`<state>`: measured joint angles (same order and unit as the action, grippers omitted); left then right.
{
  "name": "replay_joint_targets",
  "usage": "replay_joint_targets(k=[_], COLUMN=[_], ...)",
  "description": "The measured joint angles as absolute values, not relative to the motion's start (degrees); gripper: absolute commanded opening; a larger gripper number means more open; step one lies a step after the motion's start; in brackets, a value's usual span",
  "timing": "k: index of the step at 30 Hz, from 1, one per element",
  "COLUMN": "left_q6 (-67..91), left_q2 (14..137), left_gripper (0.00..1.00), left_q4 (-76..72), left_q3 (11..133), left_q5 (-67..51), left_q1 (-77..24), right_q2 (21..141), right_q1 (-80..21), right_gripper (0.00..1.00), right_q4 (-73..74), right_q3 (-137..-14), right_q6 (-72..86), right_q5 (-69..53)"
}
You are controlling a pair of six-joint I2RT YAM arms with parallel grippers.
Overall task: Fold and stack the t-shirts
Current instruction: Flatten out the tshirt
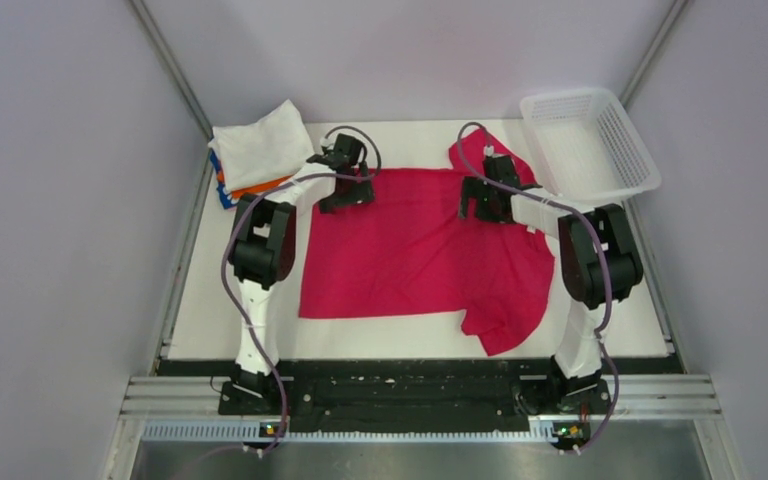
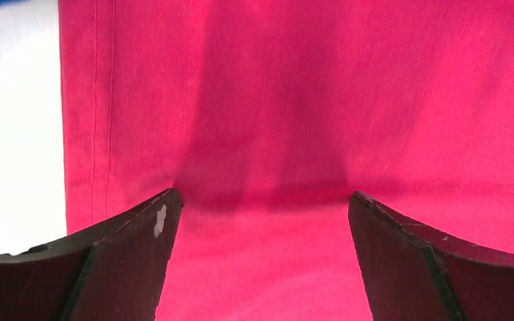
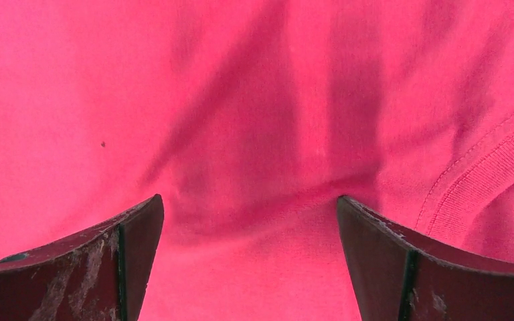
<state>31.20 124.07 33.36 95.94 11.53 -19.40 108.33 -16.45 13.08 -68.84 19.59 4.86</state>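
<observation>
A crimson-pink t-shirt (image 1: 415, 250) lies spread on the white table, one sleeve bunched at the near right and one at the far right. My left gripper (image 1: 345, 195) is open just above the shirt's far left part; in the left wrist view (image 2: 262, 200) the hem edge runs down the left side. My right gripper (image 1: 482, 205) is open above the shirt's far right part; in the right wrist view (image 3: 249, 204) the collar ribbing (image 3: 482, 180) shows at right. A stack of folded shirts (image 1: 258, 150), white on top of orange and blue-patterned, sits at the far left corner.
A white plastic mesh basket (image 1: 588, 140) stands at the far right corner, partly over the table edge. Bare white table (image 1: 215, 310) shows left of the shirt, and also in the left wrist view (image 2: 13, 134). Grey walls close in on both sides.
</observation>
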Motion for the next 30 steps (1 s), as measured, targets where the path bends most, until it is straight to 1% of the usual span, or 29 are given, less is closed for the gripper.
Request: replay_joint_targets(k=[6, 9, 16, 19, 21, 23, 27, 30], left_q6=[31.9, 32.05, 30.72, 30.0, 29.82, 29.85, 31.0, 33.56], left_q2=[130.56, 132.46, 132.44, 130.37, 126.87, 121.23, 103.83, 90.74], left_gripper=[0.99, 0.99, 0.99, 0.99, 0.99, 0.99, 0.99, 0.99], left_q4=[36.12, 36.29, 36.21, 35.66, 35.22, 33.74, 31.86, 31.48], left_q3=[106.08, 109.3, 109.82, 107.09, 102.61, 96.14, 81.89, 74.22], left_q5=[13.02, 12.88, 10.0, 8.05, 6.72, 5.52, 4.4, 4.84], left_q1=[-17.52, -15.92, -14.72, -15.0, -15.51, -16.25, -17.74, -18.02], right_q2=[111.94, 113.54, 114.24, 112.14, 107.63, 99.96, 82.98, 69.17], right_q1=[-16.45, -16.43, -16.36, -16.34, -16.34, -16.34, -16.34, -16.32], right_gripper=[0.99, 0.99, 0.99, 0.99, 0.99, 0.99, 0.99, 0.99], right_q4=[11.6, 11.38, 13.08, 14.5, 14.35, 14.2, 10.26, 5.19], right_q3=[-73.01, -75.18, -76.95, -76.47, -74.04, -69.97, -60.93, -51.92], right_q6=[19.59, 19.57, 19.16, 18.5, 18.17, 18.22, 19.92, 22.83], right_q5=[5.32, 5.74, 6.13, 5.41, 4.6, 3.6, 1.89, 1.76])
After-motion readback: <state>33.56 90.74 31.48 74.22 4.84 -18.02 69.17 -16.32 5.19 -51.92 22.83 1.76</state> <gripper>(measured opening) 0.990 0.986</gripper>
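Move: Both open hands are already down on the pink t-shirt. Its middle lies some 12 cm back and 20 cm right of the left hand, and roughly 12 cm back and 17 cm left of the right hand. The folded stack is about 12 cm ahead and 24 cm left of the left hand. From the right hand, the far sleeve sits around 16 cm ahead and 2 cm right, the white basket about 18 cm ahead and 32 cm right. Forward along the table first: both open hands push the shirt away from the base with their fingertips, the left about 5 cm with a slight drift left, the right a little less. After a brief stop they lift off the cloth and swing up and back, the right rising higher and tipping its fingers up nearly 30 degrees, the left tipping only slightly; all fingers stay wide open. ##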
